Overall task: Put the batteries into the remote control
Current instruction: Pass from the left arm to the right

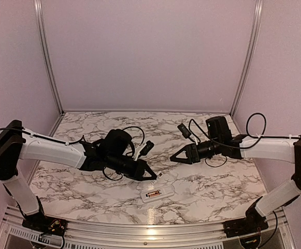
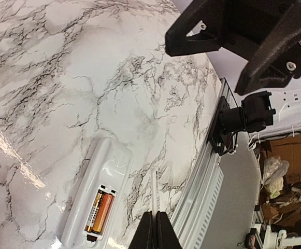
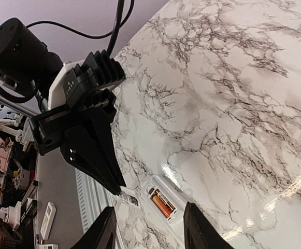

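The white remote control [image 1: 154, 194] lies back-up on the marble table near the front edge. Its battery recess is uncovered, and two coppery-orange batteries [image 2: 99, 210] lie side by side in it. They also show in the right wrist view [image 3: 162, 203]. My left gripper [image 1: 152, 177] hovers just behind the remote. It is shut on a thin white plastic piece [image 2: 157, 189], seen edge-on, that looks like the battery cover. My right gripper [image 1: 173, 157] is open and empty, raised above the table behind and to the right of the remote [image 3: 166, 199].
The table's metal front rail [image 2: 202, 176] runs close to the remote. The right arm's base clamp [image 2: 238, 116] sits on that rail. Pale walls close the table in at the back and sides.
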You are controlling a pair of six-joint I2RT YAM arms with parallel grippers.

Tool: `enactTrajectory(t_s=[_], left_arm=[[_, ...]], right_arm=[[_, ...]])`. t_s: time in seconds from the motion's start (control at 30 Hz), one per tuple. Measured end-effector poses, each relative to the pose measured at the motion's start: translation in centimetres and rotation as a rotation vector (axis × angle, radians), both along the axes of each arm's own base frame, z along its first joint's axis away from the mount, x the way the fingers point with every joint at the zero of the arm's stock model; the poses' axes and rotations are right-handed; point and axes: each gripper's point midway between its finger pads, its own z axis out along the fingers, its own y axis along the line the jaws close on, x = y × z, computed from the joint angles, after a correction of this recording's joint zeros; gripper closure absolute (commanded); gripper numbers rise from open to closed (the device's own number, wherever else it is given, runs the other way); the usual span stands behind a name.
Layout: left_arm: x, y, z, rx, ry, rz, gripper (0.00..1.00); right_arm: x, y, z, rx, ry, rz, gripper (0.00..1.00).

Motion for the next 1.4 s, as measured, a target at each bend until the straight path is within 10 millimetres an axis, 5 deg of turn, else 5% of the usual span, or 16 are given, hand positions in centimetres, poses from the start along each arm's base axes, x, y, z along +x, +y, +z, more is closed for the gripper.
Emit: enactTrajectory(t_s=[0.2,0.43,0.8,1.0,1.17,1.4], left_arm=[[-2.2,0.9,4.3,-0.020,-0.186,-0.218,0.99],[-4.1,1.7,5.0,-0.018,-0.226,-0.355,1.00],[-5.5,1.7,5.4,-0.042,-0.217,-0.429,1.00],[-5.7,1.7,5.4,-0.044,-0.214,-0.436,0.99],[-5.5,1.7,5.4,-0.038,-0.214,-0.417,0.59],[-4.5,3.5,7.1,-0.109,-0.258,-0.258,0.45]], right_arm=[[-3.1,0.5,1.7,0.081,-0.014,0.111,0.62],[-8.8,3.3,1.9,0.104,0.001,0.313,0.66],[-10.1,4.7,1.6,0.090,0.019,0.376,0.74],[-10.9,5.0,1.1,0.084,0.030,0.402,1.00],[-11.1,5.1,1.3,0.089,0.042,0.408,1.00],[-10.1,5.5,1.9,0.126,0.032,0.362,1.00]])
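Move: The left hand already holds the remote's white battery cover, its middle some 2 cm to the right and 1 cm below the finger pads; the open right gripper waits about 4 cm ahead, 7 cm right and 3 cm higher. From the right hand the cover lies roughly 4 cm back, 5 cm left and 4 cm below. The open-backed remote lies about 2 cm back, 1 cm right and 10 cm below the left hand. Back and left, turning some 25 degrees counter-clockwise, the right hand travels about 12 cm to the cover's free end and shuts on it. Meanwhile the left hand draws back and up while turning clockwise, holds the cover still, then opens once the right has pinched it and backs off left, up and slightly forward. ##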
